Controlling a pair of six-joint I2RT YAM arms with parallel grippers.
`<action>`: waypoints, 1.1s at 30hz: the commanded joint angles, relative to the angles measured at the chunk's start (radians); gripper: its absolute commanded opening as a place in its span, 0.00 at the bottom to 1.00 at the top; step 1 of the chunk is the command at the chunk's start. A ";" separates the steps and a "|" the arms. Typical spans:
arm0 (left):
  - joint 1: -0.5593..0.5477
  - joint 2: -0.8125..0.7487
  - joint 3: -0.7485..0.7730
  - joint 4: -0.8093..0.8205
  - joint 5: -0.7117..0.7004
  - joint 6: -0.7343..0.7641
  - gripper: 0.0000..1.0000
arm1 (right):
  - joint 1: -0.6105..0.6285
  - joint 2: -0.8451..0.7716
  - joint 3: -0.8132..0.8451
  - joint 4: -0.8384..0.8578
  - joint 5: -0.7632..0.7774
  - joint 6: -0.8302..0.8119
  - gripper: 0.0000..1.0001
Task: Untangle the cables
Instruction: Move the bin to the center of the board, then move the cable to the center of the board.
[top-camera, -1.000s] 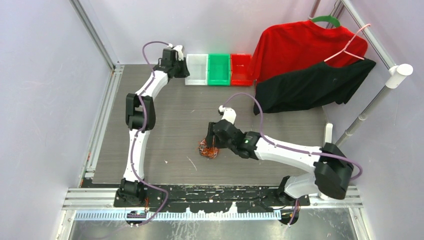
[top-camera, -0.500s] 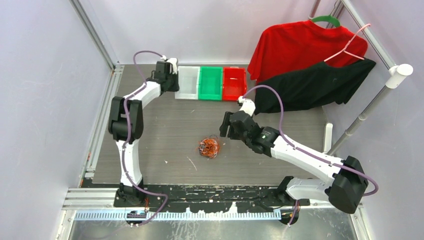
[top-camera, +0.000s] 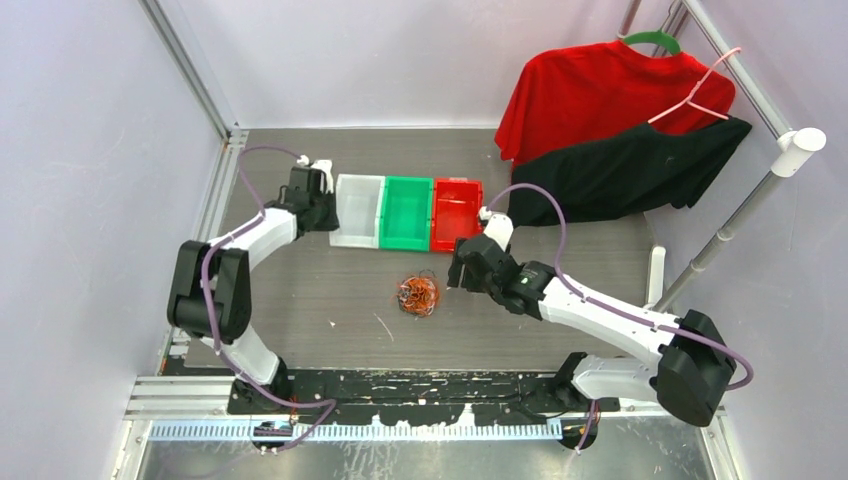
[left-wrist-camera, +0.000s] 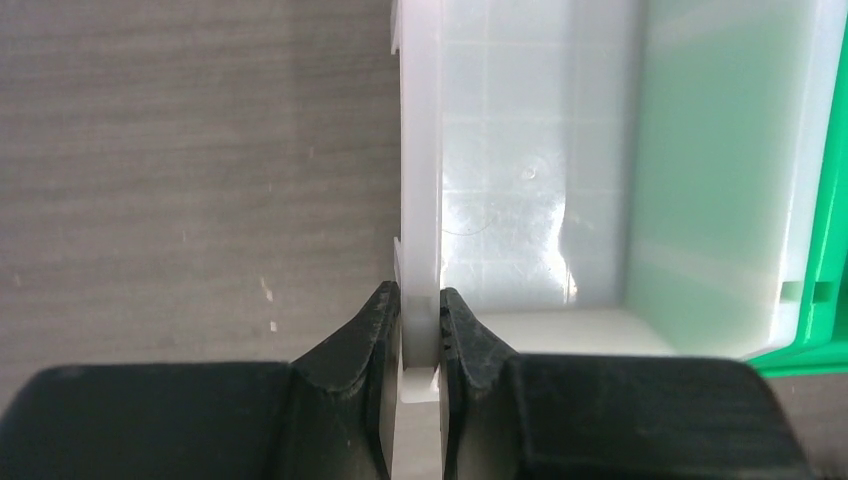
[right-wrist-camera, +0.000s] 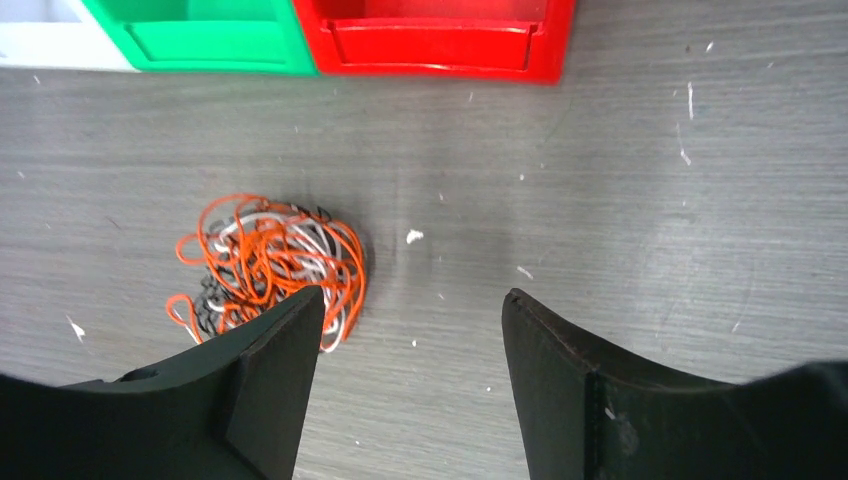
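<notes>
The cables (top-camera: 418, 296) lie as one tangled ball of orange, white and black cords on the grey table; the ball also shows in the right wrist view (right-wrist-camera: 270, 262). My right gripper (top-camera: 457, 268) is open and empty, just right of the ball, with nothing between its fingers (right-wrist-camera: 412, 300). My left gripper (top-camera: 330, 210) is shut on the left wall of the white bin (top-camera: 356, 214), its fingertips (left-wrist-camera: 375, 318) pinching the wall's rim (left-wrist-camera: 421, 150).
A green bin (top-camera: 405, 212) and a red bin (top-camera: 456, 212) stand joined to the white bin in a row just behind the cables. A red shirt (top-camera: 600, 90) and a black shirt (top-camera: 620, 170) hang at the back right.
My left gripper has dragged the row of three bins from the back toward the front, close behind the cables. My right gripper has moved a little to the right.
</notes>
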 joint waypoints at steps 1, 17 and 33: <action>-0.011 -0.129 -0.120 -0.023 -0.012 -0.105 0.12 | 0.066 -0.008 -0.021 0.008 0.035 0.034 0.70; 0.001 -0.320 -0.050 -0.305 0.141 0.030 0.81 | 0.193 0.249 0.017 0.237 -0.133 -0.042 0.66; 0.021 -0.455 0.086 -0.861 0.496 0.459 0.84 | 0.364 -0.077 -0.137 -0.058 -0.169 0.078 0.01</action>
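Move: The left fingers still pinch the left wall of the white bin near its front end. The middle of the joined bins lies about 15 cm to the right, 7 cm farther out and slightly lower, and the cables some 18 cm right and 14 cm back. From the open right gripper the cables are roughly 10 cm left, 3 cm ahead and 10 cm below; the red bin's middle is about 24 cm ahead, 2 cm left and 8 cm below. Draw the bins straight back with the left gripper, slowing over about 5 cm, then open the fingers off the white wall, lift some 9 cm and carry on back, turning clockwise about 30 degrees. Meanwhile bring the right gripper back 12 cm, left and down to the near side of the cables, turning counter-clockwise and shutting on nothing. ##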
